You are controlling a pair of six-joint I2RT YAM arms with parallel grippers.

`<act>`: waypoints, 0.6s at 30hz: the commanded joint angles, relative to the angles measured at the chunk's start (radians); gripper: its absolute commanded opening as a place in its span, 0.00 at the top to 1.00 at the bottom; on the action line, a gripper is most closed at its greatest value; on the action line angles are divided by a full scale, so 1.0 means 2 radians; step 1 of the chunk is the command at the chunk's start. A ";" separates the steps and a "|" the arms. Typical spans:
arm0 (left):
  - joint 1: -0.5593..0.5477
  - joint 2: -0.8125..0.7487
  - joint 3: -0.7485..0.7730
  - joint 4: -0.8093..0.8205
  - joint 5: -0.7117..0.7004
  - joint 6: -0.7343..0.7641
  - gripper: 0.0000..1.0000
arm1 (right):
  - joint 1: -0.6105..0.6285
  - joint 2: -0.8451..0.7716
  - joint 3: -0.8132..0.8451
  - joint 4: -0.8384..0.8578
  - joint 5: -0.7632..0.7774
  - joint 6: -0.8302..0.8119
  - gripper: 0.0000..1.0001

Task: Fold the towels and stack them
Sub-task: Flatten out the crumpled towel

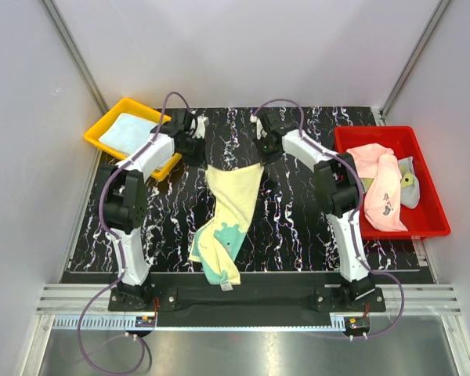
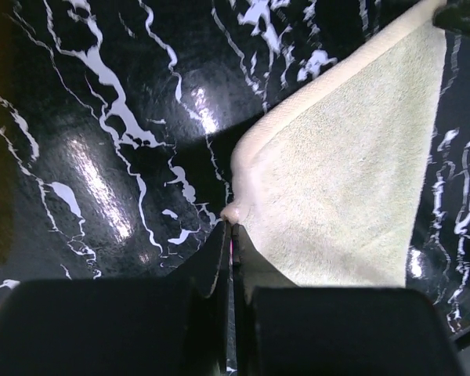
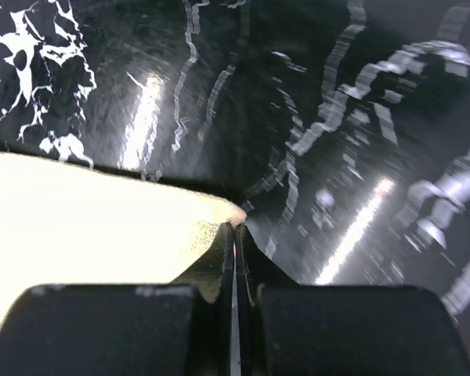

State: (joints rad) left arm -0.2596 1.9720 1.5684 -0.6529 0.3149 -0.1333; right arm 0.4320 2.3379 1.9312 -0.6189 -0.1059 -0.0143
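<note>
A pale yellow towel with teal patches (image 1: 229, 211) hangs stretched between my two grippers, and its lower end lies crumpled on the black marbled table near the front edge. My left gripper (image 1: 204, 162) is shut on the towel's upper left corner, which pokes out past the closed tips (image 2: 233, 224), with the cloth (image 2: 345, 172) spreading to the right. On the upper right corner my right gripper (image 1: 264, 160) is shut as well (image 3: 236, 225), the cloth (image 3: 102, 211) running off to the left. A light blue towel (image 1: 129, 131) lies in the yellow tray. A pink towel (image 1: 380, 188) lies in the red tray.
The yellow tray (image 1: 102, 124) stands at the back left and the red tray (image 1: 431, 200) at the right edge. In the red tray, a pale grey-blue cloth with a yellow patch (image 1: 409, 182) lies beside the pink towel. Grey walls close in both sides.
</note>
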 commanded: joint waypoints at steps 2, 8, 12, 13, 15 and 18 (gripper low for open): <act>0.002 -0.102 0.061 -0.001 0.009 -0.005 1.00 | 0.000 -0.153 0.005 -0.013 0.079 0.004 1.00; 0.001 -0.193 0.092 -0.012 0.033 -0.004 1.00 | 0.000 -0.305 -0.028 -0.026 0.110 0.023 1.00; -0.017 -0.258 0.078 -0.007 0.050 -0.001 1.00 | 0.005 -0.413 -0.086 -0.018 0.092 0.025 1.00; -0.021 -0.271 0.072 -0.013 0.056 0.001 1.00 | 0.010 -0.458 -0.100 -0.010 0.074 0.023 1.00; -0.031 -0.306 0.069 -0.022 0.068 0.004 1.00 | 0.019 -0.503 -0.139 -0.005 0.063 0.021 1.00; -0.077 -0.352 0.045 -0.016 0.063 0.005 1.00 | 0.047 -0.590 -0.197 0.010 0.038 0.010 1.00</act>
State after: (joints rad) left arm -0.3618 1.3319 1.6920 -0.6823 0.4099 -0.1310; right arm 0.4858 1.2243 1.6501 -0.6086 0.0109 0.0227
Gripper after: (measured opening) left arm 0.012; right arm 0.011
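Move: Both hands already pinch the yellow towel's far corners, about 13 cm apart. Its crumpled near end lies some 24 cm back and 3 cm to the right of the left hand, 6 cm below it; from the right hand, about 24 cm back, 11 cm left and 2 cm lower. The yellow bin's middle is roughly 15 cm left and 7 cm ahead of the left hand, slightly below. Still pinching the towel's far corners, both hands sweep up 30–40 cm and later back, fingers tilting forward. ##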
